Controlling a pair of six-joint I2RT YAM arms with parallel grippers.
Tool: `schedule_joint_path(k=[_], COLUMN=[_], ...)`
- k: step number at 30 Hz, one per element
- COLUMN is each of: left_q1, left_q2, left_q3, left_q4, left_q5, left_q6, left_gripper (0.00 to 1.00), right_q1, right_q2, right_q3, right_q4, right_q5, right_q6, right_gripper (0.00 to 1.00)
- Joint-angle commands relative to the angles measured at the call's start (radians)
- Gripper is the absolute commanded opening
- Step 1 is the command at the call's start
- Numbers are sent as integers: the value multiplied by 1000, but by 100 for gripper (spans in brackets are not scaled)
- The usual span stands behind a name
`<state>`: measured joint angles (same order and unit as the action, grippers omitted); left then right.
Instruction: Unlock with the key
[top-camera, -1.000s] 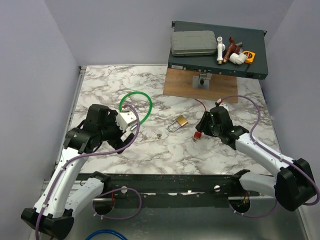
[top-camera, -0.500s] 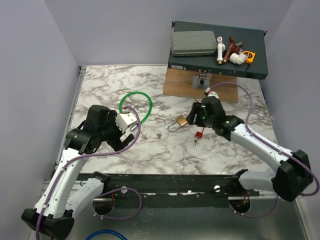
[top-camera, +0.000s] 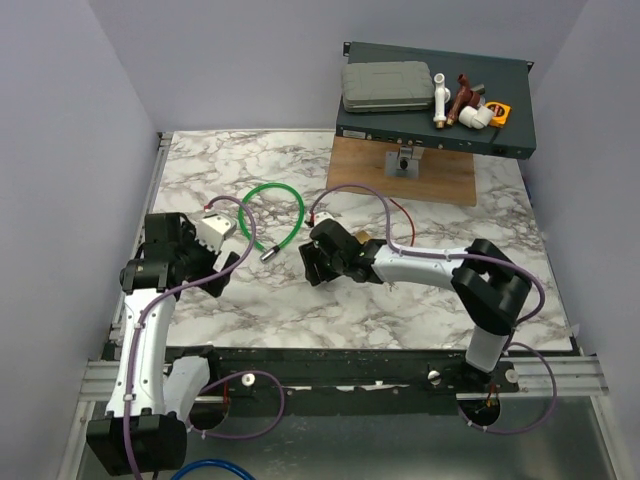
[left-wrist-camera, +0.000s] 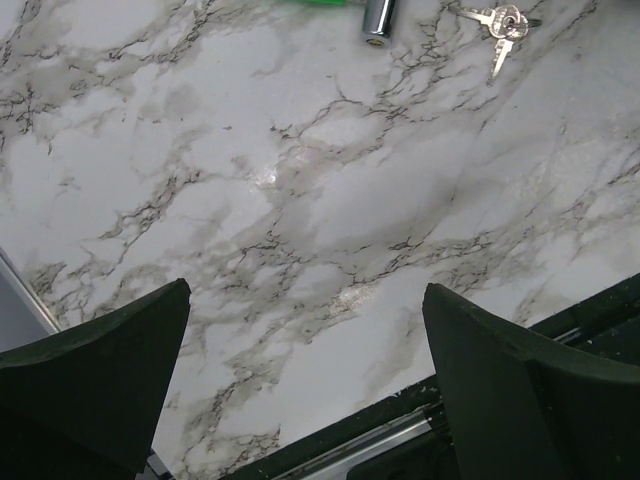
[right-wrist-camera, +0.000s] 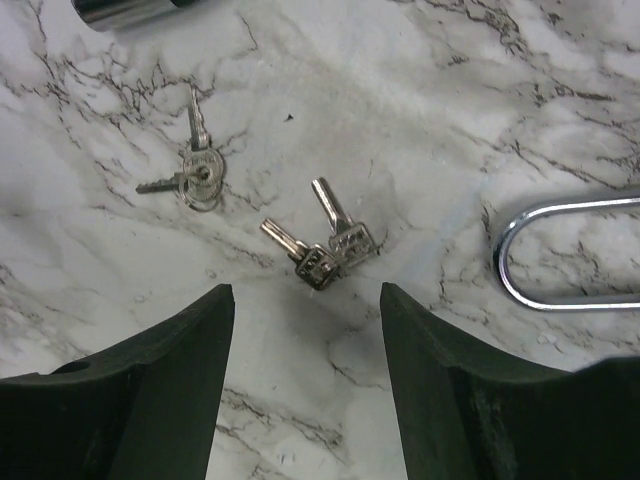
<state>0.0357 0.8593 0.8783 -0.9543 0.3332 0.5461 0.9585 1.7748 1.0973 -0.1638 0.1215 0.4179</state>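
The key with its red tag is hidden; only a thin red cord (top-camera: 400, 214) shows behind my right arm. My right gripper (top-camera: 318, 262) (right-wrist-camera: 305, 300) hangs open, low over the marble and empty. Just beyond its fingertips lie two small plain silver keys (right-wrist-camera: 325, 250) joined together. The padlock shows as a bit of brass (top-camera: 362, 238) beside my right arm, and its silver shackle (right-wrist-camera: 540, 255) lies to the right in the right wrist view. My left gripper (top-camera: 222, 264) (left-wrist-camera: 305, 300) stands wide open over bare marble near the front edge.
A green cable loop (top-camera: 272, 186) lies left of centre, its chrome end (top-camera: 268, 253) (left-wrist-camera: 378, 18) pointing toward the front. A ring of small keys (right-wrist-camera: 195, 172) (left-wrist-camera: 500, 22) lies near that end. A wooden board (top-camera: 400, 172) and a dark shelf (top-camera: 435, 120) with fittings stand at the back.
My right arm has swung left across the padlock, leaving the red-tagged key on the marble, and its jaws have widened. My left arm has pulled back to the left, still open.
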Motion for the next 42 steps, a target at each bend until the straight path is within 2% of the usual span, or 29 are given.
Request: schedule_joint_path(k=[1,7,17,25,32,38,42], left_q1=[71,71,71,71,71,71,71], left_q2=[11,23,34,20,-10,-28,-32], left_q3=[-18,-38,-42,-32,-33,-71,-87], left_q4=[19,23,26,9,-2,19,36], left_q5=[81,96,105,114,132,119,118], left_q6=[30,13,-46,-71,-85,-84,-89], left_gripper=[98,98,99,98,98,98,99], right_q1=[21,23,43,59,63,83,96], right_q2=[64,115,215,262,269,270,262], right_q3=[70,134,178,200,183,165,161], right_q4=[109,136,188,165,165,144,129], right_q5=[4,6,-92,-65,-48,-32,-13], right_q6=[-88,-130,-135,-153,-164,-183,-185], right_gripper=[62,61,55,49,29,19,2])
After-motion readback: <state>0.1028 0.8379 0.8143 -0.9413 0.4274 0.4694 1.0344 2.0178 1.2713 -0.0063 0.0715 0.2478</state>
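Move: The small key pair lies flat on the table about 8 cm to the right hand's left, barely 1 cm ahead and some 3 cm below. Nearly under that hand are the thick keys, 2 cm ahead and 2 cm left; the cable lock's chrome end is about 6 cm ahead and 12 cm left, the padlock roughly 7 cm ahead and 8 cm right. From the left hand the small key pair is some 5 cm ahead, 16 cm right and 13 cm below. The right fingertips close nearly shut on the joined heads of the small key pair. The hand gets there by swinging about 8 cm left off the thick keys, first arching forward and slightly up, then drawing back and down roughly 4 cm; the wrist turns some 10 degrees counter-clockwise, and the hand stays low while the fingers finish closing. ##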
